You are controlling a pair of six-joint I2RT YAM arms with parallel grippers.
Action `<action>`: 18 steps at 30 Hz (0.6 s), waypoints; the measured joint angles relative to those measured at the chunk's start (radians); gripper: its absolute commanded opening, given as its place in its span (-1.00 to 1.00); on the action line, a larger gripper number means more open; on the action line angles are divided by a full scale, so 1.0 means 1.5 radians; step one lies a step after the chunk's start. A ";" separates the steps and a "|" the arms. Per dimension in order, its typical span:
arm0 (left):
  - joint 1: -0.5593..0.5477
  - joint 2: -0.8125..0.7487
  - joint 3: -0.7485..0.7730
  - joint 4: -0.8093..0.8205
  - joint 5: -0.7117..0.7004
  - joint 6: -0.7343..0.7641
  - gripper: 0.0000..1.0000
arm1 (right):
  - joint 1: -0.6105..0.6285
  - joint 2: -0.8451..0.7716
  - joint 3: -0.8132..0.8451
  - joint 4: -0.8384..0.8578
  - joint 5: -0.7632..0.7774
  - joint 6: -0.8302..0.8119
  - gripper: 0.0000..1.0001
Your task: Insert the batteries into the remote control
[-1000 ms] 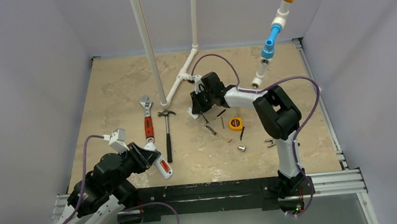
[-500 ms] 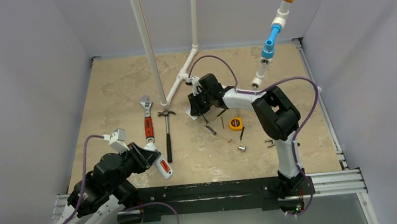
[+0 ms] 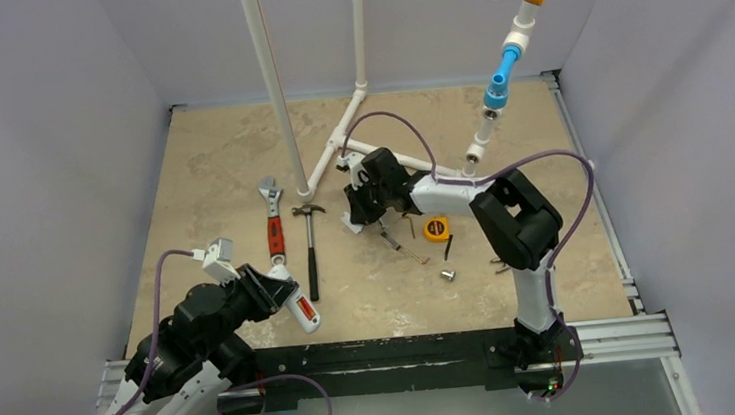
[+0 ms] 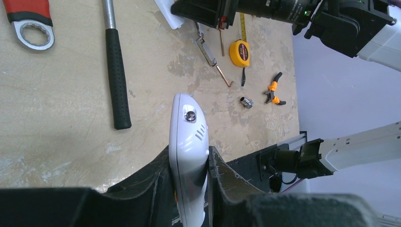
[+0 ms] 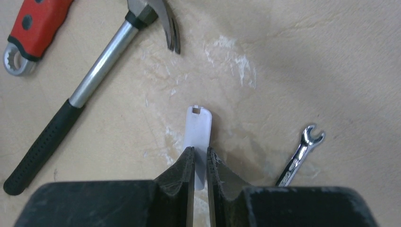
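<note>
My left gripper (image 4: 189,153) is shut on the white remote control (image 4: 188,142), holding it by its sides above the table's near left part (image 3: 302,312). An orange-red patch (image 3: 304,308) shows in the remote's upward face, the batteries as far as I can tell. My right gripper (image 5: 200,150) is low over the middle of the table (image 3: 356,218). Its jaws are closed on a thin flat white plastic piece (image 5: 197,130) with a notched end that sticks out ahead of the fingertips.
A hammer (image 3: 310,253) and a red-handled wrench (image 3: 273,231) lie left of the right gripper. A yellow tape measure (image 3: 436,229), a small spanner (image 5: 302,151), a socket (image 3: 447,275) and orange pliers (image 4: 273,92) lie to its right. White pipes (image 3: 338,150) stand behind.
My right gripper has shifted a little toward the table's near edge with the white piece between its jaws. The left arm and the remote have not moved.
</note>
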 measured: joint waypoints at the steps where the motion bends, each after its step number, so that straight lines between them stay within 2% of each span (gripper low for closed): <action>1: 0.000 0.000 0.000 0.000 0.000 0.000 -1.00 | 0.002 -0.007 -0.009 0.002 0.000 0.000 -0.82; 18: 0.000 -0.002 -0.013 0.005 0.006 -0.002 -1.00 | 0.063 -0.171 -0.240 0.052 -0.001 0.058 -0.79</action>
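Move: In the left fingers sits the remote, its middle about 2 cm back, 1 cm right of and 1 cm below that hand. From the right hand the remote is roughly 24 cm back, 12 cm left and 13 cm higher. The battery cover is already at the right fingertips, its middle level with the hand, about 1 cm left and 1 cm lower; the hammer handle lies some 12 cm back and 10 cm left, the USB stick 5 cm back and 7 cm right, both 2 cm lower. Keeping the battery cover at its nearly shut fingertips, the right hand sweeps back close above the table, about 10 cm and gathering speed, with a slight drift to its right, through the space between hammer handle and USB stick and nearer to the remote. The wrist hardly turns; the left hand keeps its grip on the remote and stays put. ##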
